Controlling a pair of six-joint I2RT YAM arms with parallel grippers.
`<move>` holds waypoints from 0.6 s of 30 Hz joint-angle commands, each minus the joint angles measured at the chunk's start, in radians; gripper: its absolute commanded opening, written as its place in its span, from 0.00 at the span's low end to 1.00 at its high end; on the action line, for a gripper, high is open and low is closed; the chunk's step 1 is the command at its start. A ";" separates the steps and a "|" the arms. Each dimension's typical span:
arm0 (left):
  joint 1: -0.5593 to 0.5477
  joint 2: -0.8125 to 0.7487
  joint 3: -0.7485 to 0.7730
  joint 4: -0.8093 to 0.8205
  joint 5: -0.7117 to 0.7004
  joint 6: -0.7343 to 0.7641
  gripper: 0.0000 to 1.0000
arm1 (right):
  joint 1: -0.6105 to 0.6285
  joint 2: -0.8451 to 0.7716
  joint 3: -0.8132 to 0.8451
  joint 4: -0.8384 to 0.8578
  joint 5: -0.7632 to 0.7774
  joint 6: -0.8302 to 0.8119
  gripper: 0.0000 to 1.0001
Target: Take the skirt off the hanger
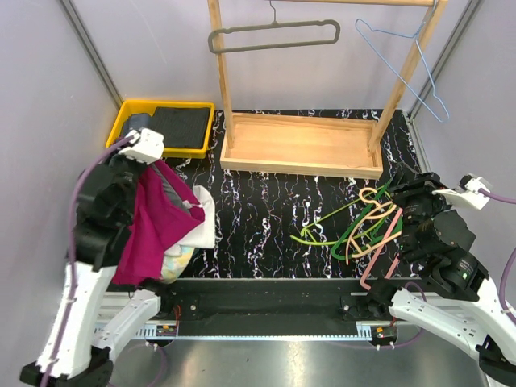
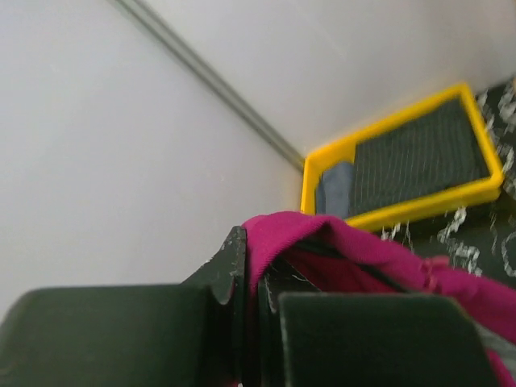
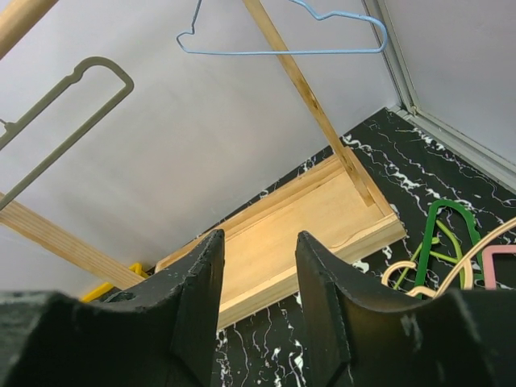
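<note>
A magenta skirt hangs down at the left, above the table's near left corner. My left gripper is shut on its top edge, and in the left wrist view the fabric is pinched between the closed fingers. I see no hanger in the skirt. A grey hanger and a blue wire hanger hang on the wooden rack. Several coloured hangers lie piled on the table at the right. My right gripper is well above that pile, open with nothing between its fingers.
A white and patterned heap of cloth lies under the skirt. A yellow tray with a dark mat sits at the back left. The rack's wooden base spans the back of the black marbled table. Walls enclose both sides.
</note>
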 commanded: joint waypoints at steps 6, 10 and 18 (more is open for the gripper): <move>0.481 0.148 -0.272 -0.046 0.429 -0.144 0.00 | 0.001 0.017 0.043 -0.006 -0.024 -0.043 0.48; 0.519 0.180 -0.379 -0.222 0.607 -0.001 0.00 | 0.001 0.015 0.043 -0.006 -0.003 -0.043 0.48; 0.518 0.428 -0.418 -0.595 0.651 0.263 0.00 | 0.001 0.063 0.085 -0.006 0.013 -0.054 0.50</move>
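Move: The left hand, with the skirt's edge already pinched, is high above the pile of clothes in the basket: the pile's middle lies some 38 cm below it, about 3 cm back and 3 cm left. The white cloth on the pile is about 10 cm to the hand's right and 1 cm back. The yellow tray stands about 24 cm straight ahead, and the rack base 21 cm ahead and 40 cm to the right, both about 40 cm lower. From the right hand, the pile is about 60 cm left, 2 cm ahead and 34 cm below. The shut left fingers keep their pinch on the skirt's edge and lower it fast, some 32 cm, onto the clothes pile in the basket. On the way down the hand bows out a few centimetres forward and left, then comes back, while the wrist tips by nearly 60 degrees from level to point steeply down. ##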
